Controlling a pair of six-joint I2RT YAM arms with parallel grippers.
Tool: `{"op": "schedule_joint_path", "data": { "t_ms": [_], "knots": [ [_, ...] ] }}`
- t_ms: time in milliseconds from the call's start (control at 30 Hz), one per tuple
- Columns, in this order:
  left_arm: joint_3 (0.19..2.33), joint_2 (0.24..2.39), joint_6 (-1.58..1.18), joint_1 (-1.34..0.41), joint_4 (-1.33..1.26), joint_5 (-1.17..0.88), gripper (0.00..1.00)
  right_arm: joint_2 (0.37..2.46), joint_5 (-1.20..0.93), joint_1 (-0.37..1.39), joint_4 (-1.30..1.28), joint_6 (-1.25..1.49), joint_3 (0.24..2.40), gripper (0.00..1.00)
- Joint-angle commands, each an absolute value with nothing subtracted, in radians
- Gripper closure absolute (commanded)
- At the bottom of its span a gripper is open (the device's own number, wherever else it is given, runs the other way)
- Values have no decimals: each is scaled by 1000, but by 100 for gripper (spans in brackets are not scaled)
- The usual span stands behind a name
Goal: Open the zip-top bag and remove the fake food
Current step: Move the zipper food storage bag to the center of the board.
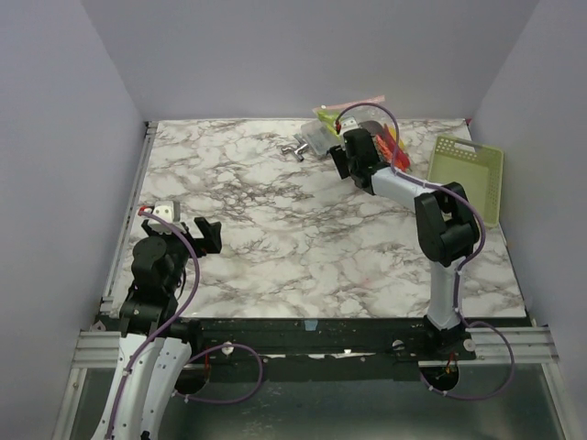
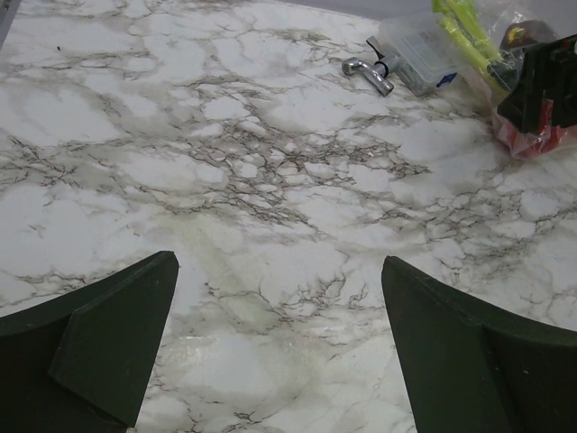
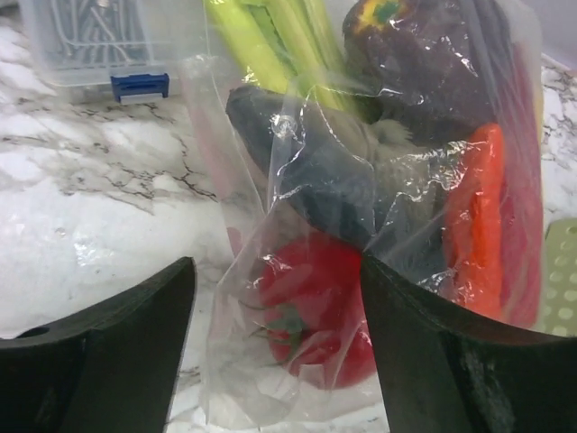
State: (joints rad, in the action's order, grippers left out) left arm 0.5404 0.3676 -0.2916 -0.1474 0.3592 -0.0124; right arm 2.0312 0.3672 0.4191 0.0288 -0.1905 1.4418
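The zip-top bag (image 1: 359,115) lies at the back of the table, clear and crinkly, with its pink strip toward the wall. Through the plastic (image 3: 270,180) the fake food shows: a red tomato (image 3: 315,307), an orange piece (image 3: 478,216), a dark purple piece (image 3: 424,54) and green stalks (image 3: 270,45). My right gripper (image 3: 275,262) is open, its jaws on either side of the bag's near end with the tomato between them; the right finger touches the plastic, the left one stands apart. By the front left of the table my left gripper (image 2: 279,257) hangs open over bare marble.
A small clear box (image 1: 318,139) with a blue latch (image 3: 140,86) sits just left of the bag. A metal fitting (image 1: 295,148) lies beside it. A light green basket (image 1: 468,174) stands at the right edge. A small pale block (image 1: 165,211) is part of the left arm.
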Motion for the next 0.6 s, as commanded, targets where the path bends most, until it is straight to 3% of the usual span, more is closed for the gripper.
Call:
{"op": "schedule_joint_path", "data": {
  "t_ms": [0,167,567],
  "knots": [
    [559,369,-281,-140,339,-27,2,2098,472,422,85,-228,1499,35],
    [559,370,-281,-138,339,-28,1,2096,485,421,110,-241,1485,66],
    [560,361,-284,-139,338,-38,1,2039,429,418,105,-212,1450,94]
  ]
}}
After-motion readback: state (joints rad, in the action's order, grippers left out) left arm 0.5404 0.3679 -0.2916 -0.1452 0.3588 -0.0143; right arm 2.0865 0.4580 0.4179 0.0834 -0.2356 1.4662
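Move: The right hand is above the tomato end of the zipper bag, gripper still mostly open. The bag's middle lies about 8 cm ahead, 5 cm to the right and 5 cm below; the tomato in it is level with the hand, 3 cm right. The clear screw box is about 11 cm ahead and 10 cm left, the green basket roughly 26 cm right and 1 cm back. From the left hand the bag is some 36 cm ahead, 35 cm right. Close the right gripper almost fully on the loose clear film above the tomato, pinching it between the fingertips. As the fingers shut, ease the hand about 1 cm down and, over the bag, roughly 1 cm each forward and right; then let it come up by half a centimetre or so and hold there, with the wrist rolled only some 5 degrees. ##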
